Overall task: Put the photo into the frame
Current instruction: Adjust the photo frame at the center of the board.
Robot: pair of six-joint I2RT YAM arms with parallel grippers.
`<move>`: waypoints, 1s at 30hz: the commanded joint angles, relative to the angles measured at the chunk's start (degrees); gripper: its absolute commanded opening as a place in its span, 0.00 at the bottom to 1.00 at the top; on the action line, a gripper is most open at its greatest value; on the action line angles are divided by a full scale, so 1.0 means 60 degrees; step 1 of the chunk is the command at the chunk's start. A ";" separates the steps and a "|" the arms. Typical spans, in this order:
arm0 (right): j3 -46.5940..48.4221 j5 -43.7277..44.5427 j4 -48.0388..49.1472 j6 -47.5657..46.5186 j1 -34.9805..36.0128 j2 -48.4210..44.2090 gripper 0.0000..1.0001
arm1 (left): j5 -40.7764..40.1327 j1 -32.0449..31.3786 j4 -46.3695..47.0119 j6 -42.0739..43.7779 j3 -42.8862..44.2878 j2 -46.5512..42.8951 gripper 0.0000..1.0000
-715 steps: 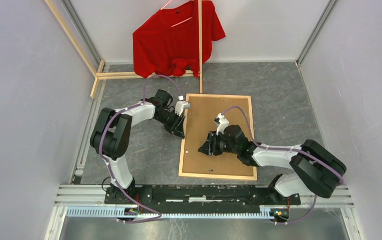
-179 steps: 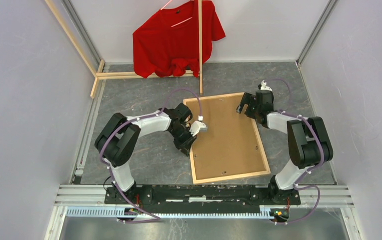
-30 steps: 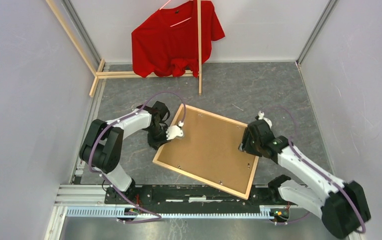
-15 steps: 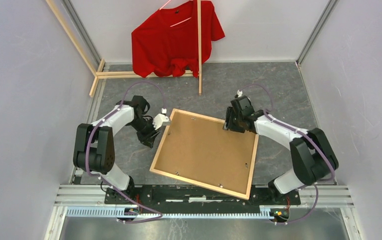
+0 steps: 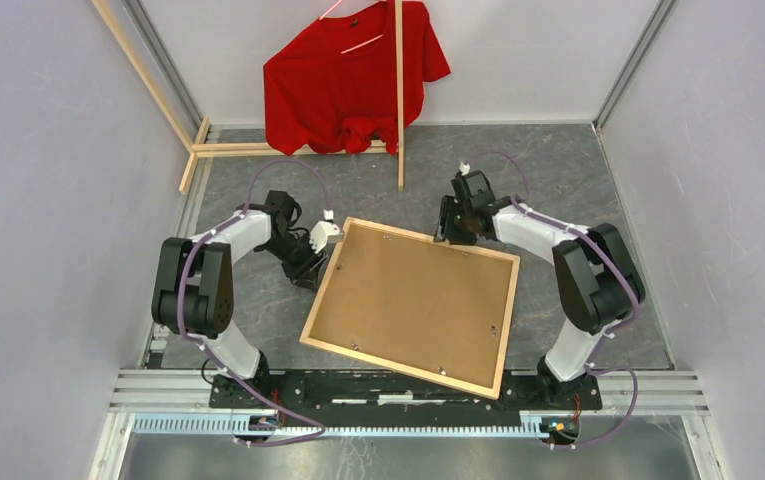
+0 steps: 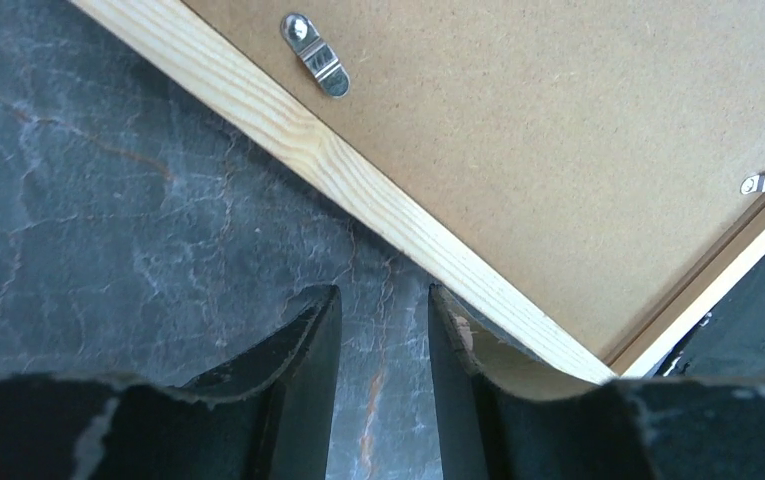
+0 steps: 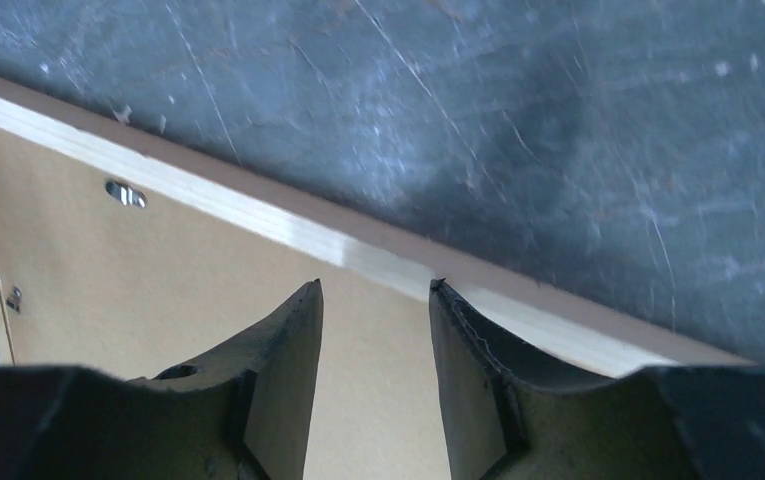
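The frame (image 5: 398, 368) lies face down on the grey table, its light wood rim around a brown backing board (image 5: 408, 305). The photo is hidden from every view. My left gripper (image 5: 307, 272) hovers over bare table just off the frame's left edge, open and empty. In the left wrist view the left gripper (image 6: 378, 300) has its right finger (image 6: 448, 340) close to the rim (image 6: 358, 190). My right gripper (image 5: 445, 236) is at the frame's far edge. In the right wrist view the right gripper (image 7: 376, 290) stands open above the backing board (image 7: 158, 290), just inside the rim (image 7: 258, 215).
A red T-shirt (image 5: 353, 75) hangs at the back on a stand of light wood slats (image 5: 399, 100), with more slats (image 5: 248, 150) on the floor at back left. Small metal turn clips (image 6: 315, 55) hold the board. Grey walls close both sides.
The frame turned and slid toward the left and now lies still. My left gripper opened beside its left edge. The right arm swung from the frame's right side to its far edge.
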 commanded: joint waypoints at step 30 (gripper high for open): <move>-0.2873 0.2439 -0.1880 -0.1198 -0.1398 -0.4737 0.80 | -0.0058 0.0940 0.0444 -0.0963 0.1035 0.0383 0.43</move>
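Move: The photo frame lies back-side up and turned askew, its far rail about 3 cm below the right hand point; the frame's far right corner is some 15 cm to that hand's right, 4 cm back. Its centre is about 13 cm back and 5 left, and a silver clip roughly 10 cm left, level with the hand. The left hand has the frame's left rail about 3 cm to its right, 1 cm below, with the far left corner some 13 cm ahead and 8 right. The right hand goes on forward about 6 cm and some 3.5 cm left across the frame's far rail, stops, then swings away to its right by about 12 cm and back by 8 while rising 5 or 6, ending above and just short of the frame's far right corner with the fingers opened wide and tipped up a little. The left hand sinks slightly and stays low beside the left rail, then draws off forward and left by about 5 cm with its fingers still half open, turning a little counter-clockwise. ##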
